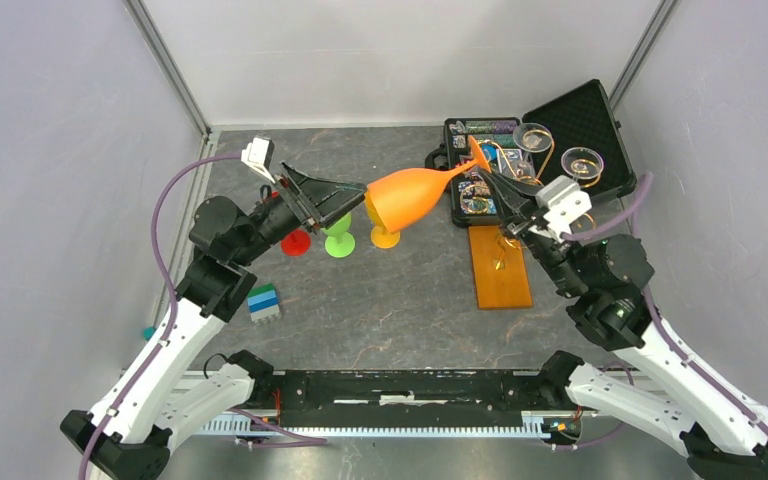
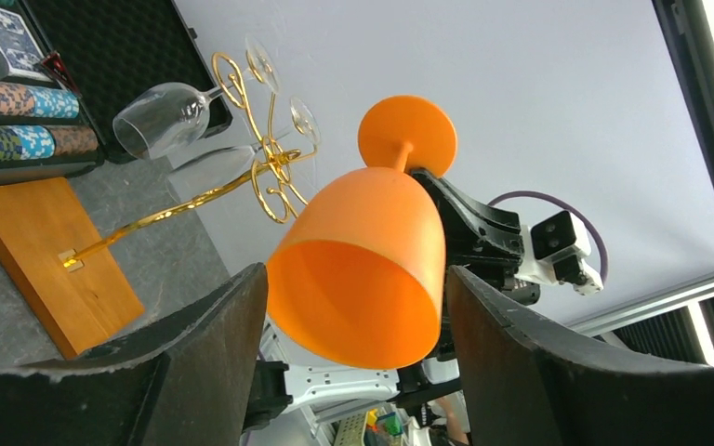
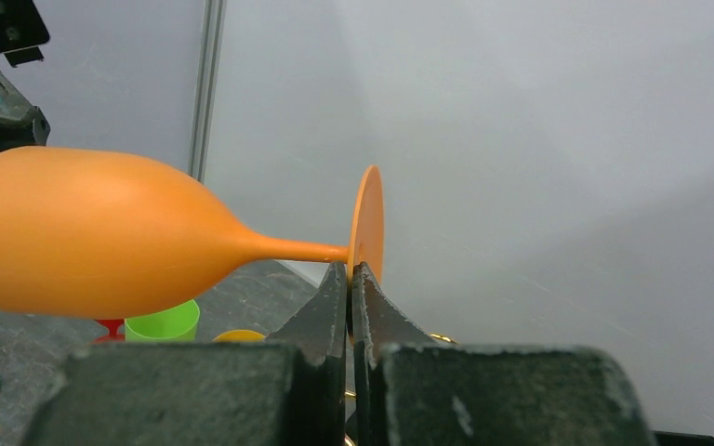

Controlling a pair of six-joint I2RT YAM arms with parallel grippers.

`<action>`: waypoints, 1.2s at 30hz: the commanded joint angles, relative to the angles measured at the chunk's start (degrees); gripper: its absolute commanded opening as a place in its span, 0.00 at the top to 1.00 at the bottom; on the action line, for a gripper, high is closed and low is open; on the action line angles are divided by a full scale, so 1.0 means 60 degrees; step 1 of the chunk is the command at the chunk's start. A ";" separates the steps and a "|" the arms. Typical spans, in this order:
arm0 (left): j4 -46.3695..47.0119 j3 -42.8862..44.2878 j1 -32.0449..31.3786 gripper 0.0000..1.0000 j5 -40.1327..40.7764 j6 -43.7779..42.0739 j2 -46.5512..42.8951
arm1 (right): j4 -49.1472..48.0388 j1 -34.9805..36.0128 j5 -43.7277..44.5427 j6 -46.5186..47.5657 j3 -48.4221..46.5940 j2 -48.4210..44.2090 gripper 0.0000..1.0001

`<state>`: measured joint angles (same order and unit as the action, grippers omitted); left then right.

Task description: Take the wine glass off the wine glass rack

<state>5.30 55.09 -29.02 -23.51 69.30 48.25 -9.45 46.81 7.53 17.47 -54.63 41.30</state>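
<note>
An orange wine glass (image 1: 405, 197) (image 2: 363, 269) (image 3: 84, 232) lies level in the air over the table's middle. My right gripper (image 1: 490, 177) (image 3: 350, 269) is shut on the rim of its round foot. My left gripper (image 1: 355, 197) (image 2: 355, 279) is open, one jaw on each side of the bowl's mouth, with small gaps showing. The wine glass rack (image 1: 500, 265) (image 2: 270, 172), gold wire on a wooden base, stands at the right. Two clear glasses (image 1: 533, 135) (image 2: 163, 116) hang on its arms.
An open black case (image 1: 580, 120) with chips lies behind the rack. Small red (image 1: 296, 242), green (image 1: 339, 240) and yellow (image 1: 385, 237) cups stand under the orange glass. Blue-green blocks (image 1: 263, 302) lie by the left arm.
</note>
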 commanded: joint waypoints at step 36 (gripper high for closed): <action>0.0577 0.0447 -0.0035 0.98 -0.0381 -0.0712 0.0550 | -0.1382 0.0023 -0.0674 0.0403 0.0297 0.0716 0.26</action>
<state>14.74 52.66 -29.17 -26.63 75.99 51.42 -21.02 46.76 2.52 16.27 -48.38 47.42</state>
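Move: The orange wine glass, held on its side by the right hand at its foot, has its middle about 8 cm right and 2 cm ahead of the left hand, its open rim between those fingers. From the right hand, the left gripper is some 15 cm left and 5 cm back, the rack 11 cm right, 8 cm ahead and 25 cm lower. The yellow glass stands roughly 15 cm ahead of the left hand, 3 cm right and 35 cm below. Hold the left gripper nearly in place, rolling it just slightly, while the right hand brings the orange glass about 4 cm left, 3 cm down and a little forward to it. Shut the left fingers on the upper wall of the bowl at the rim, one finger inside; only then open the right fingers wide and let go of the foot. ##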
